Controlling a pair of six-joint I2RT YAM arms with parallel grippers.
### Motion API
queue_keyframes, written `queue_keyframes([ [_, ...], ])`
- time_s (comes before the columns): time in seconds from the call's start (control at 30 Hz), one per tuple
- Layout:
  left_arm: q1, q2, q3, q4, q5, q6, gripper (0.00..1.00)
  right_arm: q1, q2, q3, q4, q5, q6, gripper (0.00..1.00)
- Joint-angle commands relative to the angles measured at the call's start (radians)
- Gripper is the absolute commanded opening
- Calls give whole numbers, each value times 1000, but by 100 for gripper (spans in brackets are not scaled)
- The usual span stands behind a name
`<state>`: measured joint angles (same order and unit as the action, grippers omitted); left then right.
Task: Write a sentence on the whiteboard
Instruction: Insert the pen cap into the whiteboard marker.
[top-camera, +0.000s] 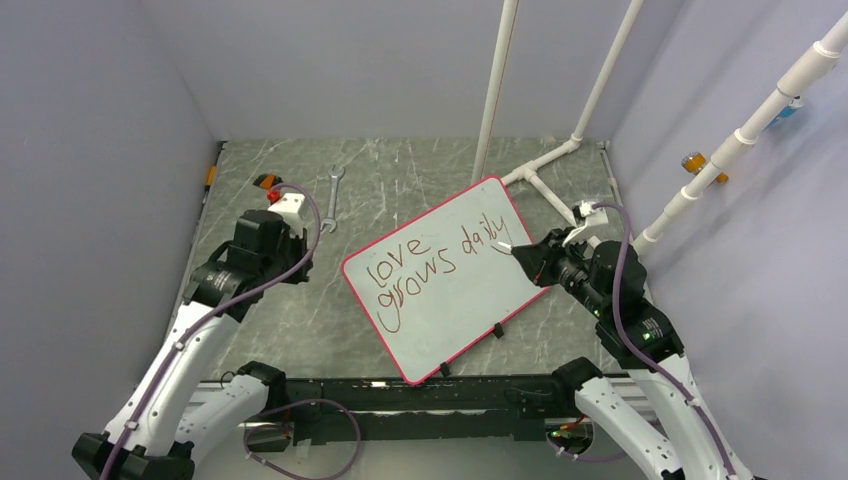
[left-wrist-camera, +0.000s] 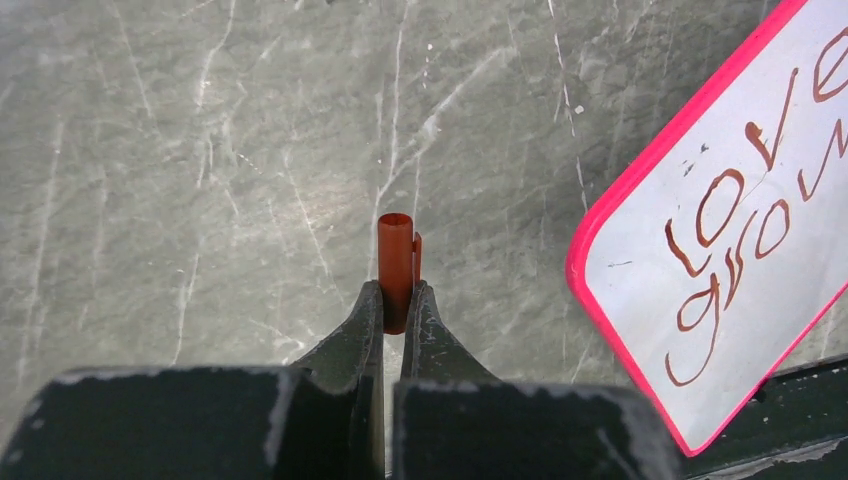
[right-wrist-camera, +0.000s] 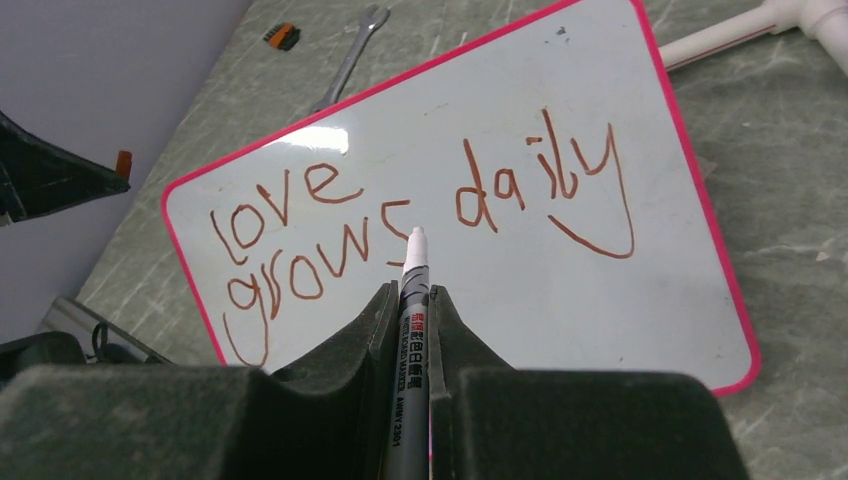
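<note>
The whiteboard (top-camera: 455, 310), white with a pink frame, lies tilted on the marble tabletop between the arms. The sentence (top-camera: 415, 268) "love grows daily" runs across it in dark red strokes. My right gripper (right-wrist-camera: 411, 298) is shut on a grey marker (right-wrist-camera: 410, 345), whose white tip points at the whiteboard (right-wrist-camera: 580, 300) just below the sentence (right-wrist-camera: 392, 222); I cannot tell whether the tip touches. In the top view the right gripper (top-camera: 522, 253) sits at the board's right edge. My left gripper (left-wrist-camera: 398, 298) is shut on a red marker cap (left-wrist-camera: 396, 255), held over the table left of the whiteboard (left-wrist-camera: 650, 290).
A metal wrench (top-camera: 332, 200) and a small orange-and-black object (top-camera: 264, 182) lie behind the left arm. White pipes (top-camera: 543, 167) rise from the table behind the board. A black rail (top-camera: 420, 395) runs along the near edge. Grey walls enclose the table.
</note>
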<state>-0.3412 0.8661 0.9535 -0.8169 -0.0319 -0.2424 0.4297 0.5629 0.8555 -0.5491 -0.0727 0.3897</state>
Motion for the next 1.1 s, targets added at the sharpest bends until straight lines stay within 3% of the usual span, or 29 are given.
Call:
queue_keyframes([
  [0.0,-3,-32,51,-1,-21,137,0,1,15,45,72,-79,5,0],
  [0.2,-23,-48,79,72,92,205,0,2,27,49,100,-141,2,0],
  [0.57,-200,-25,157,154,233,414,0,3,46,65,145,-285,-11,0],
  [0.83,-279,-64,76,356,410,618,0,2,55,63,187,-399,-3,0],
  [1.07,-291,36,158,315,510,782,0,2,64,69,221,-490,3,0],
])
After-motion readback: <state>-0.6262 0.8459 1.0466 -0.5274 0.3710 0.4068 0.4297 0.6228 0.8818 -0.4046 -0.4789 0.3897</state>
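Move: My left hand holds the red pen cap some 20 cm above the table. It is headed for the marker tip in my right hand, roughly 38 cm to its right, 2 cm ahead and 7 cm higher. From that left hand, the middle of the whiteboard lies about 29 cm right, 6 cm ahead and 20 cm down, and the wrench 27 cm ahead, 2 cm right. For my right hand, the cap is about 40 cm left, level fore and aft, 8 cm lower. I lift my left hand and then sweep it right towards the marker, some 12 cm across and 10 cm up, swinging the wrist clockwise over 50 degrees and raising the fingers so the cap's mouth turns rightward. My right hand brings the marker tip to meet it, about 6 cm left with a little rise and draw back, turning counter-clockwise some 20 degrees. Both grips keep hold. ##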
